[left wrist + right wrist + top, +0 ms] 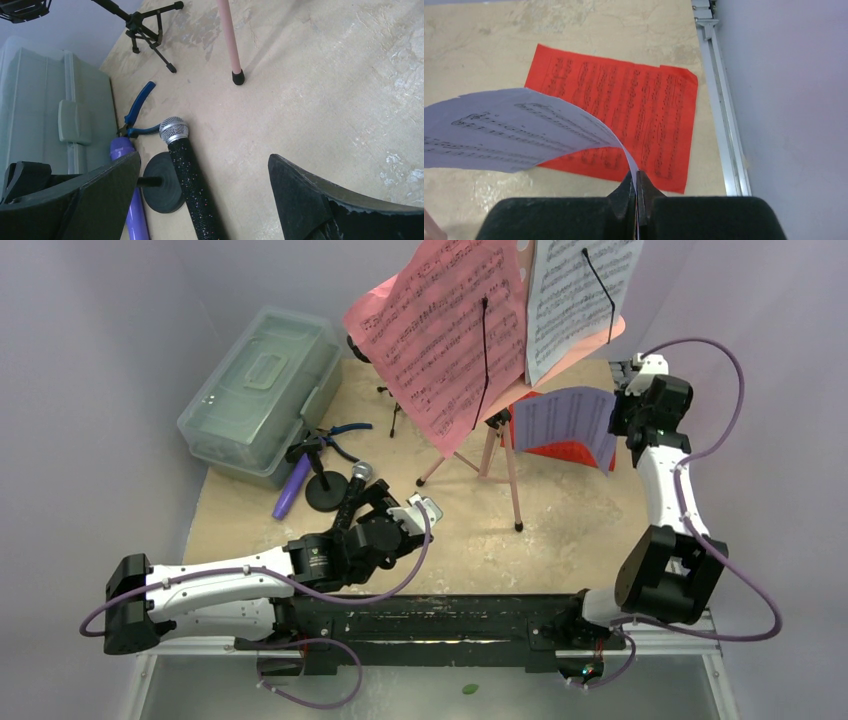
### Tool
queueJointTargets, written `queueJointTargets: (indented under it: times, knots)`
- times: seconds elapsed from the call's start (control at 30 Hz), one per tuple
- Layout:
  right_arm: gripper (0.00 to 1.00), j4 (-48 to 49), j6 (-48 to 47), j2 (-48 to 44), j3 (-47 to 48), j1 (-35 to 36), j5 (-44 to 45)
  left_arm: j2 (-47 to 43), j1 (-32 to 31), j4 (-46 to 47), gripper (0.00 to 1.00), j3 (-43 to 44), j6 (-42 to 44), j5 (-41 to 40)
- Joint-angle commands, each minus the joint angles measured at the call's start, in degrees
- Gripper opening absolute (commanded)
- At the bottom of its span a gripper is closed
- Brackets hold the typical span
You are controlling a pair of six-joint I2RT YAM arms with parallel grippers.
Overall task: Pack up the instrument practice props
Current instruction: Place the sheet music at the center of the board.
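Note:
The pink music rack (497,450) stands at the table's middle back, carrying a pink page (445,340) and a white page (580,300). My right gripper (637,184) is shut on the edge of a lilac page (509,132), which curls above a red page (624,115) lying flat. To the left, my left gripper (205,157) hangs open over a black-silver microphone (186,170) that lies beside a round black stand base (161,192) and a purple microphone (134,220). A black mic tripod (150,31) stands farther back.
A clear greenish case (260,390) sits closed at the back left. Blue-handled pliers (136,110) lie between it and the microphones. One pink rack leg (231,45) stands ahead of the left gripper. A metal rail (719,100) runs along the table's right edge.

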Motion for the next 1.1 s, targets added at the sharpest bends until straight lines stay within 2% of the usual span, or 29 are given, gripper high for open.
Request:
queueJointTargets:
  times: [0.0, 0.3, 0.5, 0.63, 0.87, 1.07]
  knots:
    - [0.0, 2.1, 3.9, 4.3, 5.9, 0.0, -1.0, -0.9, 0.8, 0.4, 0.99, -0.6, 0.9, -0.8]
    - [0.11, 1.6, 4.6, 15.4, 12.1, 0.8, 1.2, -1.2, 1.3, 0.6, 0.99, -0.9, 1.0, -0.2]
    - [0.42, 3.5, 4.4, 18.8, 13.1, 1.0, 6.5, -1.5, 1.4, 0.6, 0.99, -0.9, 1.1, 0.2]
    - [0.56, 5.0, 4.1, 18.7, 11.8, 1.0, 7.5, -1.7, 1.5, 0.5, 0.99, -1.0, 1.1, 0.4]
    - [0.63, 6.8, 3.2, 17.0, 8.9, 1.0, 6.0, -2.1, 1.7, 0.6, 0.99, -1.1, 1.0, 0.7]
    - [0.56, 6.8, 3.1, 16.2, 7.9, 1.0, 4.0, -2.2, 1.8, 0.5, 0.99, -1.1, 1.0, 0.8]
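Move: The right hand already holds the purple sheet by its right end. The red sheet on the board, where it is being taken, is centred about 14 cm ahead, 4 cm to the left and 18 cm below. The music stand's near foot is some 17 cm back and 18 cm left; the metal rail runs about 17 cm to the right, level with the red sheet. From the left hand the red sheet is roughly 34 cm ahead and 41 cm right. Forward, then down: the right hand carries the purple sheet some 6 cm farther out over the red sheet and sinks about 6 cm, drifting slightly right. As it sinks, the shut fingers spread past half open and let go of the sheet's end; the hand then stays over the spot, nearly still. ##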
